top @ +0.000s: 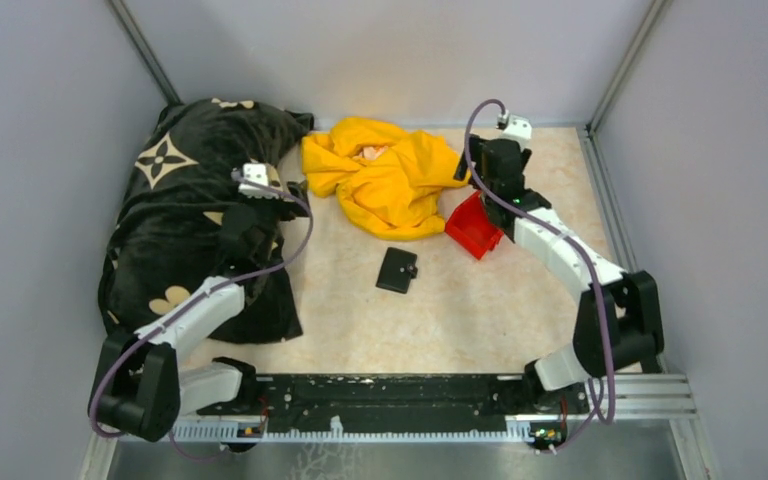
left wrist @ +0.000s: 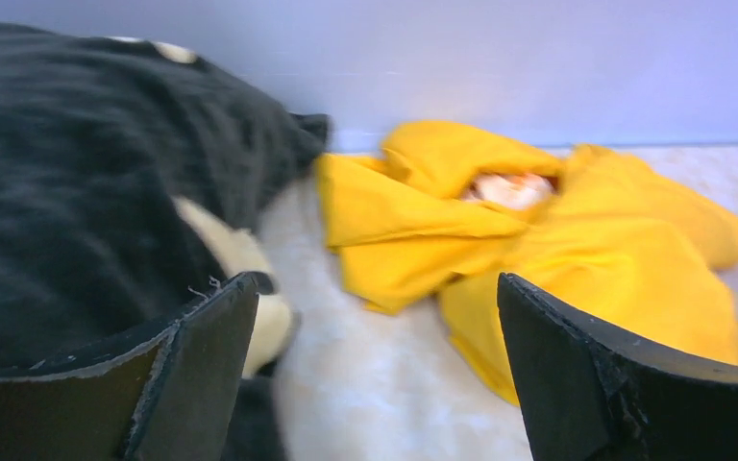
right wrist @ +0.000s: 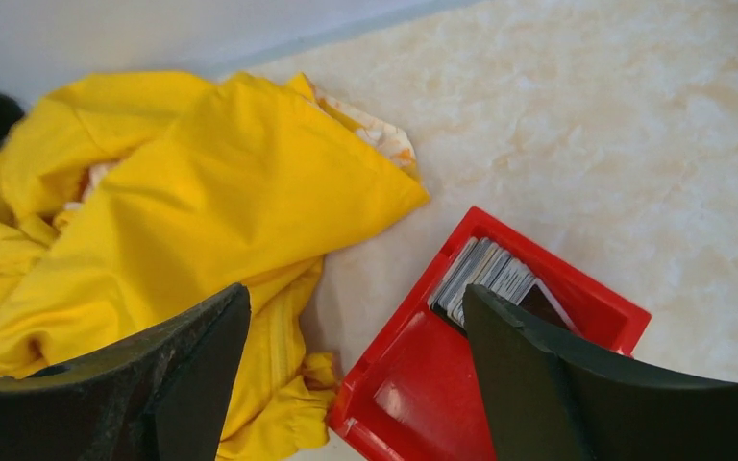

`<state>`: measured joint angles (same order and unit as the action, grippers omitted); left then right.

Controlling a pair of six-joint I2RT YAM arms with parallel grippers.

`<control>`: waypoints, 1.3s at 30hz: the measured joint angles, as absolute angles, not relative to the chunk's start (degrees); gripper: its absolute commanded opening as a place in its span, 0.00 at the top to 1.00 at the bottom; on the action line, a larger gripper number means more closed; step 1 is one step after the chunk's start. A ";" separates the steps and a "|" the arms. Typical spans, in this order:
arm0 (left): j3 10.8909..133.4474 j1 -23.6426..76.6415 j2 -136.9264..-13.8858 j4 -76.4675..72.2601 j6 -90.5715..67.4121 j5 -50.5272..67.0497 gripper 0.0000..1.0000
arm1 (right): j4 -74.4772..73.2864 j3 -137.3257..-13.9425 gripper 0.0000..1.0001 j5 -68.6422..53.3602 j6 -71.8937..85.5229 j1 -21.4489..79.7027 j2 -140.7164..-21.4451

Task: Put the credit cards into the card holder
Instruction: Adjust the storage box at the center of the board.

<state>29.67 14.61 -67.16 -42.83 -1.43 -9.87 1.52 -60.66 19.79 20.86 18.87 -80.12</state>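
Note:
A stack of grey-silver credit cards (right wrist: 480, 276) leans on edge inside a red bin (right wrist: 413, 384), partly behind one finger of my right gripper. The right gripper (right wrist: 356, 307) hovers open above the bin's left side and holds nothing; from above it (top: 493, 165) sits just behind the bin (top: 472, 228). The card holder (top: 398, 269), a small black wallet with a snap tab, lies folded on the table's middle. My left gripper (left wrist: 377, 298) is open and empty, high over bare table between the black blanket and the yellow cloth; in the top view it (top: 295, 190) is at the blanket's right edge.
A large black patterned blanket (top: 195, 215) covers the left side of the table. A crumpled yellow cloth (top: 385, 175) lies at the back middle, touching the bin's left corner. Grey walls close in the back and both sides.

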 measured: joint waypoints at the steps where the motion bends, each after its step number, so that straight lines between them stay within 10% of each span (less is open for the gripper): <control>1: 31.46 16.58 -67.24 -40.18 -1.48 -10.70 0.00 | -0.38 -62.15 0.22 20.69 21.37 19.49 -82.17; 26: 34.02 32.67 -73.80 -19.29 -11.97 -27.33 0.00 | -20.75 -73.87 0.43 29.95 31.68 25.76 -103.37; 32: 34.06 33.04 -76.88 -20.21 -14.13 -27.81 0.00 | -21.74 -76.34 0.69 30.63 32.03 25.76 -106.15; 39: 34.09 33.56 -78.11 -20.64 -15.68 -27.86 0.00 | -22.68 -77.01 0.75 31.92 31.44 25.76 -106.91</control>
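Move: The red box's middle lies about 2 cm ahead of the right hand, 5 cm to its right and 18 cm below; its left wall runs close under that hand. The cards in it are some 7 cm ahead and 5 cm right, the yellow cloth 9 cm ahead and 20 cm left, the black card holder 12 cm back and 17 cm left. From the left hand the box is roughly 49 cm right and 2 cm back, the card holder 27 cm right and 15 cm back. Lower the right gripper about 15 cm, easing slightly left and tipping the fingers some 30 degrees further down, until they straddle the near part of the red box's left wall; only then narrow them around its rim. Meanwhile sweep the open left hand right, then down and a little back, tipping it downward, over bare table towards the card holder. ##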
